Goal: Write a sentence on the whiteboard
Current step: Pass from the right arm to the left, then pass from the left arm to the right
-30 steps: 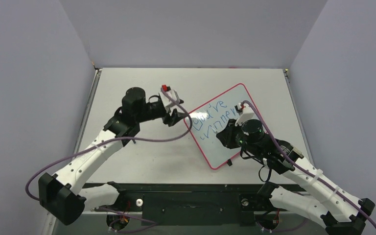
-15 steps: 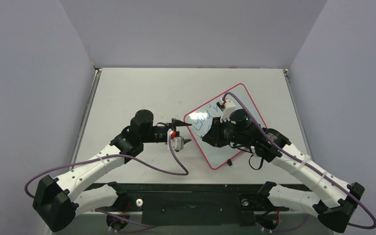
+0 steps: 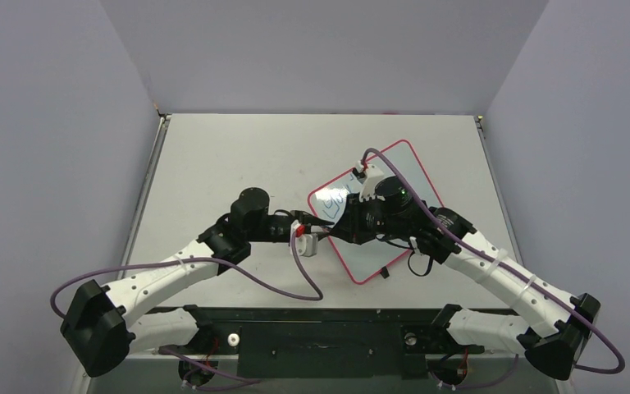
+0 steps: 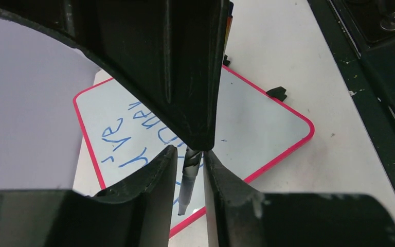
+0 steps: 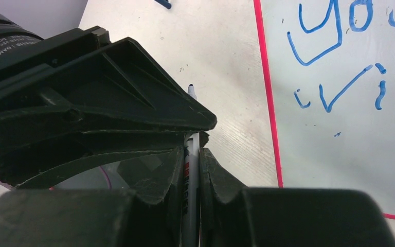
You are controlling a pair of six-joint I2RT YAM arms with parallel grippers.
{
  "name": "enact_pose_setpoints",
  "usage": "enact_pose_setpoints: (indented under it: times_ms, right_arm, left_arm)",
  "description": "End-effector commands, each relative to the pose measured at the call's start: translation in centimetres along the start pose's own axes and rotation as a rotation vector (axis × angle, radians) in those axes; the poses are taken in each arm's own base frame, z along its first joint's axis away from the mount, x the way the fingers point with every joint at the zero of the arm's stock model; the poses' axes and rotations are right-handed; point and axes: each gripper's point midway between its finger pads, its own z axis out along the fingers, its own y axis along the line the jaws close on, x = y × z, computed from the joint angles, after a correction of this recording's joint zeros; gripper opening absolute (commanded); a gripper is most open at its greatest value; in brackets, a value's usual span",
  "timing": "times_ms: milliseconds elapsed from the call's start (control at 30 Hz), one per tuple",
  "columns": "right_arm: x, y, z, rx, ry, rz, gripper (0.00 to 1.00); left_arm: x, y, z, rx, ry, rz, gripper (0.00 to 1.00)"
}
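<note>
The whiteboard (image 3: 395, 168), pink-framed, lies tilted on the table right of centre. Blue lettering of the sentence (image 4: 126, 131) shows on it, partly covered by the arms, and is close up in the right wrist view (image 5: 339, 46). My right gripper (image 5: 190, 149) is shut on a grey pen (image 5: 191, 175), held over the board's left edge (image 3: 335, 230). My left gripper (image 4: 189, 152) meets it tip to tip. Its fingers (image 4: 154, 180) stand either side of the pen's tip end (image 4: 186, 188), with a narrow gap still showing on one side.
A black foot (image 4: 276, 93) sticks out at the board's edge. Purple cables (image 3: 303, 279) loop from both wrists over the table. A small blue object (image 5: 163, 2) lies on the table left of the board. The black base rail (image 3: 320, 328) runs along the near edge.
My left arm swung down from the board's far-left side to meet the right gripper, and its jaws narrowed around the pen. The right gripper carried the pen leftward across the board.
</note>
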Motion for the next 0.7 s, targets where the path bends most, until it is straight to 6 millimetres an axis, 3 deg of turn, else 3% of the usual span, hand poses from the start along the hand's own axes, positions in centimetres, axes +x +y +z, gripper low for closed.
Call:
enact_pose_setpoints:
  times_ms: [0,67,100,167,233,267,300,367,667]
  right_arm:
    - [-2.6,2.0,-0.7,-0.069,-0.077,-0.013,0.00]
    - [-2.7,2.2,-0.8,-0.076,-0.085,-0.010,0.00]
    - [-2.8,2.2,-0.8,-0.079,-0.089,-0.010,0.00]
    - [-3.0,2.4,-0.9,-0.085,-0.097,-0.007,0.00]
    - [-3.2,2.4,-1.0,-0.082,-0.112,-0.004,0.04]
    - [-3.4,2.1,-1.0,-0.067,-0.124,0.001,0.09]
    - [-3.5,1.9,-1.2,-0.056,-0.135,0.003,0.22]
    - [-3.7,1.7,-1.3,-0.043,-0.149,0.008,0.32]
    - [-4.0,1.6,-0.7,-0.038,-0.154,0.016,0.32]
  left_arm:
    - [-1.2,1.1,0.5,-0.053,-0.049,-0.012,0.21]
    - [-1.3,1.1,0.7,-0.058,-0.053,-0.025,0.15]
    - [-1.2,1.1,0.7,-0.058,-0.053,-0.034,0.07]
    - [-1.2,1.2,0.8,-0.067,-0.051,-0.052,0.00]
    - [-1.4,1.3,0.8,-0.076,-0.056,-0.069,0.00]
    - [-1.4,1.5,0.7,-0.084,-0.056,-0.072,0.00]
    - [-1.4,1.5,0.7,-0.088,-0.056,-0.080,0.00]
    - [-1.5,1.7,0.7,-0.094,-0.060,-0.089,0.00]
    - [-2.0,1.7,0.7,-0.101,-0.083,-0.103,0.00]
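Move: The marker is in the right hand's grip, its middle about 1 cm to that hand's left and level with it. From the left hand, whose slightly open fingers already straddle the nib end, the middle is roughly 3 cm to the right and 1 cm higher. From the left hand, the whiteboard's middle is some 14 cm right, 5 cm ahead and 20 cm below; the cap lies on the table about 30 cm left, level fore and aft, 20 cm below. The left hand stays almost in place facing the right gripper and shuts its fingers from about a quarter open, pinching the marker's barrel near the nib, then holds on while its wrist rolls slightly, under 10 degrees, its forward side dipping. Only once that grip is made does the right hand, easing about 1 cm up and nearly as far forward, open its fingers by about a quarter of their range, letting go of the barrel but staying around it. ##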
